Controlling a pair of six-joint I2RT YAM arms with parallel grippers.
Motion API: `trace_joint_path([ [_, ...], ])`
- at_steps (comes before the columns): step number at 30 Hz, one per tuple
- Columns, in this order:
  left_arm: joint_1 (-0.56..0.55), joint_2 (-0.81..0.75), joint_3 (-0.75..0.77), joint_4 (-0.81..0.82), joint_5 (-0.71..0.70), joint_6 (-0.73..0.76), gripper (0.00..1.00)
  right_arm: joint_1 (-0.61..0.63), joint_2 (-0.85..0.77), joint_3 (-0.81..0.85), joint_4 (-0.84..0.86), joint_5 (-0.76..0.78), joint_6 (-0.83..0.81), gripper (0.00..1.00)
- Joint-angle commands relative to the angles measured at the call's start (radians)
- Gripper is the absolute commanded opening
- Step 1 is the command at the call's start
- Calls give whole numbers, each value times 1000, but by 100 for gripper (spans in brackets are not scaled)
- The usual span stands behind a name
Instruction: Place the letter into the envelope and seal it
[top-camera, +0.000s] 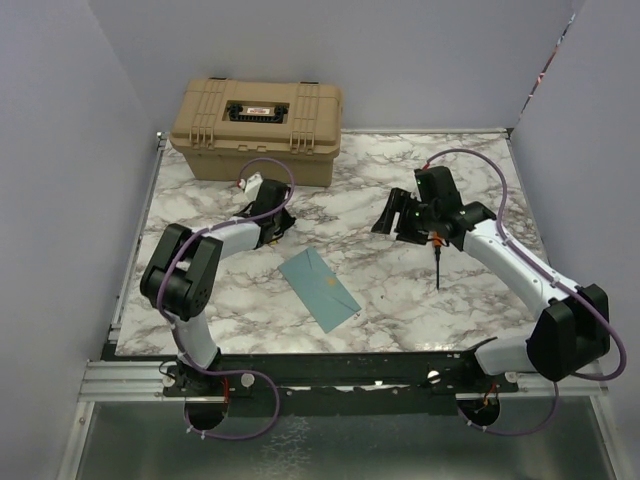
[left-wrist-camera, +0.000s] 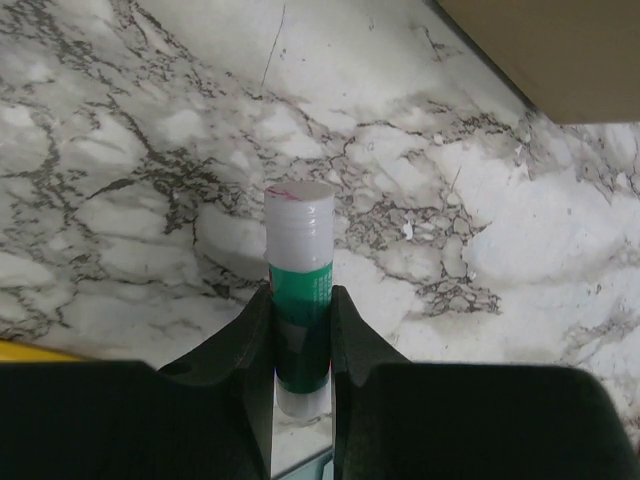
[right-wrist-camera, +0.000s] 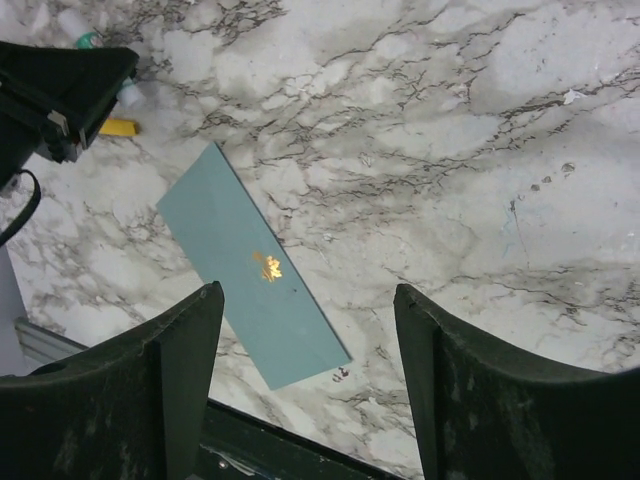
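The teal envelope (top-camera: 318, 288) lies flat on the marble table near its front edge, a small gold mark (right-wrist-camera: 267, 266) on its upper face. No flap shows; it reads as a plain rectangle (right-wrist-camera: 250, 265). The letter is not in view. My left gripper (left-wrist-camera: 301, 300) is shut on a green glue stick with a white cap (left-wrist-camera: 299, 225), held on its side low over the marble at the back left (top-camera: 275, 222). My right gripper (right-wrist-camera: 308, 293) hangs open above the table, right of the envelope (top-camera: 393, 218), with nothing between its fingers.
A tan hard case (top-camera: 258, 128) (left-wrist-camera: 560, 50) stands at the back left, close behind the left gripper. A thin dark stick (top-camera: 437, 268) shows beside the right forearm. A small yellow object (right-wrist-camera: 118, 127) lies by the left gripper. Grey walls enclose the table.
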Motion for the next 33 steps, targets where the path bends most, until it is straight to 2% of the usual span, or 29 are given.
trace_joint_path([
  [1,-3,59,79,-76,-87,-65,2,4,35,-13,-11,6,-65,70],
  [6,-4,91,81,-76,-124,-91,14,4,53,-21,-22,20,-118,70],
  [11,-7,134,106,-111,-115,-85,22,4,66,-15,-40,20,-163,70],
  [13,-8,141,109,-134,-122,-93,31,3,74,-14,-49,0,-181,71],
  [22,-7,69,109,-176,-141,-62,50,4,62,-72,-13,-96,-197,73],
  [26,-7,7,121,-178,-88,-11,56,4,61,-86,8,-142,-204,73],
  [33,-7,-124,138,-179,92,168,70,5,86,-91,39,-158,-173,73],
])
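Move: The left hand holds the glue stick about 3 cm above its resting spot, which lies some 2 cm ahead. From this hand the yellow cutter lies about 8 cm left and 6 cm back, the envelope 18 cm back and 7 cm right, and the toolbox's middle some 18 cm ahead and 8 cm left. For the empty right hand, the envelope is about 15 cm left, 7 cm back and 15 cm below, with the screwdriver 15 cm right, about level fore and aft. Setting the glue stick down on the marble, the left hand eases about 2 cm forward and 1.5 cm down, then opens its fingers well apart, lets go and lifts some 4 cm off it, drawing slightly back. Meanwhile the open right hand sinks about 5 cm and then also draws 3 cm back towards the envelope, turning roughly 15 degrees counter-clockwise, touching nothing. ##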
